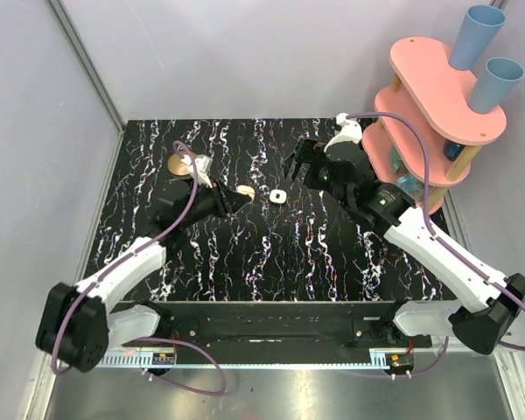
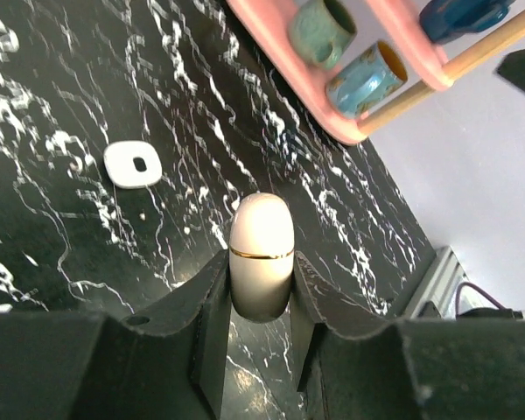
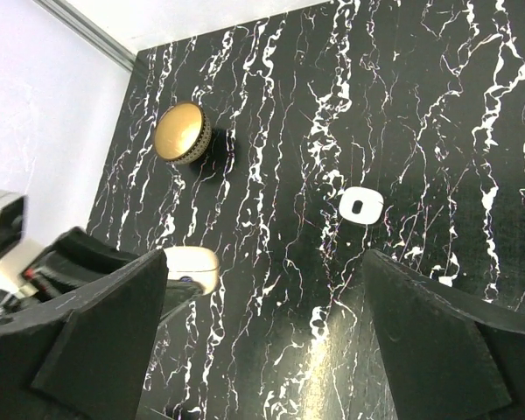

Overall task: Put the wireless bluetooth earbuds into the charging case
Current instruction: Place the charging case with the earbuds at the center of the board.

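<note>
The charging case [image 2: 261, 236] is a cream rounded shell with a thin gold seam, its lid closed. It is pinched edge-on in my left gripper [image 2: 261, 267], which is shut on it just above the black marbled table. From above, the case [image 1: 243, 193] sticks out of the left gripper [image 1: 236, 199] left of the table's centre. The right wrist view shows the case [image 3: 191, 268] at its left edge. My right gripper [image 1: 299, 163] hovers open and empty at the back right, its jaws wide apart [image 3: 264, 289]. No earbuds show in any view.
A small flat white rounded square with a dark hole [image 1: 278, 196] [image 2: 132, 164] [image 3: 361, 206] lies between the grippers. A brass round bowl [image 1: 182, 164] [image 3: 182, 133] stands at the back left. A pink three-tier shelf [image 1: 437, 114] with blue cups and mugs [image 2: 367, 79] fills the back right.
</note>
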Available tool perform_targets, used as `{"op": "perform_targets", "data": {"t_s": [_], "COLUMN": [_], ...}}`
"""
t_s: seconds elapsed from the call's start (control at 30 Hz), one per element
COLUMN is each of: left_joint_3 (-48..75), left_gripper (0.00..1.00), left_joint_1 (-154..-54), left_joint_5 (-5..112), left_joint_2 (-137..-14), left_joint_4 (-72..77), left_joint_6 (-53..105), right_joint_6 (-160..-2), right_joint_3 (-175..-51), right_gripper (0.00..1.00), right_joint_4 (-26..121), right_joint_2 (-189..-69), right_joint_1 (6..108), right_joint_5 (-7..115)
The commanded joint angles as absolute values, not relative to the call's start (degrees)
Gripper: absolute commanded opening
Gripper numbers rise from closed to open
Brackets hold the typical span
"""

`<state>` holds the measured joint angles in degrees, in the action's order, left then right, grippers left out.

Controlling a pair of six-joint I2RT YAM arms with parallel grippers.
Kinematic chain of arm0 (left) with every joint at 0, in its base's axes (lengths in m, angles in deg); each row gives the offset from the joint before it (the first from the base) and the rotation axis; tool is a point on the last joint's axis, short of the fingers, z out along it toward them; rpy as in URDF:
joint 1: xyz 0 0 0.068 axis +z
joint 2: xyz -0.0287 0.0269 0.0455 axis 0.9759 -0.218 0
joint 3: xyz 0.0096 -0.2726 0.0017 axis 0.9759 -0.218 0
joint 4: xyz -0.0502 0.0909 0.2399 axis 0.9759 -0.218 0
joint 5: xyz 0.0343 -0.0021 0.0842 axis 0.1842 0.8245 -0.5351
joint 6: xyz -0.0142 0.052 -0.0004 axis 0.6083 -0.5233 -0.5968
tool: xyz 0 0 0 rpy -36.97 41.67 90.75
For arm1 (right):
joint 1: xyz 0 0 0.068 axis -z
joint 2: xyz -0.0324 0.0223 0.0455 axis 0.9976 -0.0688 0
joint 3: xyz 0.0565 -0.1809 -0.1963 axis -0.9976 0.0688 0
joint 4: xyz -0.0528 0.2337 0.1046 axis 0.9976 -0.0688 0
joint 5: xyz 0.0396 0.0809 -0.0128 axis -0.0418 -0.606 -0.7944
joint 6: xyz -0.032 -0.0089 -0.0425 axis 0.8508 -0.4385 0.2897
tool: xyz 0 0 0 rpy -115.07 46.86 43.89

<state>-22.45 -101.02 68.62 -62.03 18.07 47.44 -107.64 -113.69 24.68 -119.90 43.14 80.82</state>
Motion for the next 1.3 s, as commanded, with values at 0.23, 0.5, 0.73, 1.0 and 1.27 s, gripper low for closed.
{"op": "perform_targets", "data": {"t_s": [0.23, 0.5, 0.73, 1.0, 1.27], "left_joint_3": [-19.7, -17.6, -12.4, -12.0, -14.0], "left_gripper": [0.00, 0.00, 0.00, 0.02, 0.15], "left_joint_1": [-101.1, -102.6, -105.4, -106.3, -107.0], "left_joint_5": [77.1, 80.9, 78.9, 75.9, 72.7], "left_joint_2": [-76.2, -90.8, -101.0, -107.9, -110.4], "left_joint_4": [28.0, 35.3, 40.2, 41.3, 40.2], "left_joint_6": [56.3, 63.9, 68.3, 72.0, 72.0], "right_joint_6": [-109.8, -109.7, -109.1, -106.3, -105.5], "right_joint_3": [-113.7, -113.8, -114.4, -114.0, -113.8], "right_gripper": [1.00, 1.00, 1.00, 1.00, 1.00], "right_joint_4": [26.2, 26.3, 25.7, 24.8, 24.8], "right_joint_2": [-121.5, -122.8, -123.1, -119.6, -119.7], "right_joint_1": [44.6, 45.5, 46.1, 46.0, 46.0], "right_joint_5": [76.6, 75.1, 75.8, 83.3, 85.2]}}
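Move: The left hand already holds the closed charging case. The clear spot at the board's centre lies about 4 cm ahead of it, 10 cm to its right and 18 cm below. On the board, the white square piece with the dark hole sits some 9 cm ahead and 10 cm right of that hand; the gold bowl is about 14 cm ahead and 14 cm left. From the right hand the centre spot is about 2 cm ahead, 4 cm left, 30 cm below. Down first and foremost, some 17 cm, the left hand carries the case towards the board's centre, edging about 9 cm right and a little forward, to end just short of the white square piece. The wrist tips the fingers down some 35 degrees as they keep their pinch on the case; the descent eases off near the board. ##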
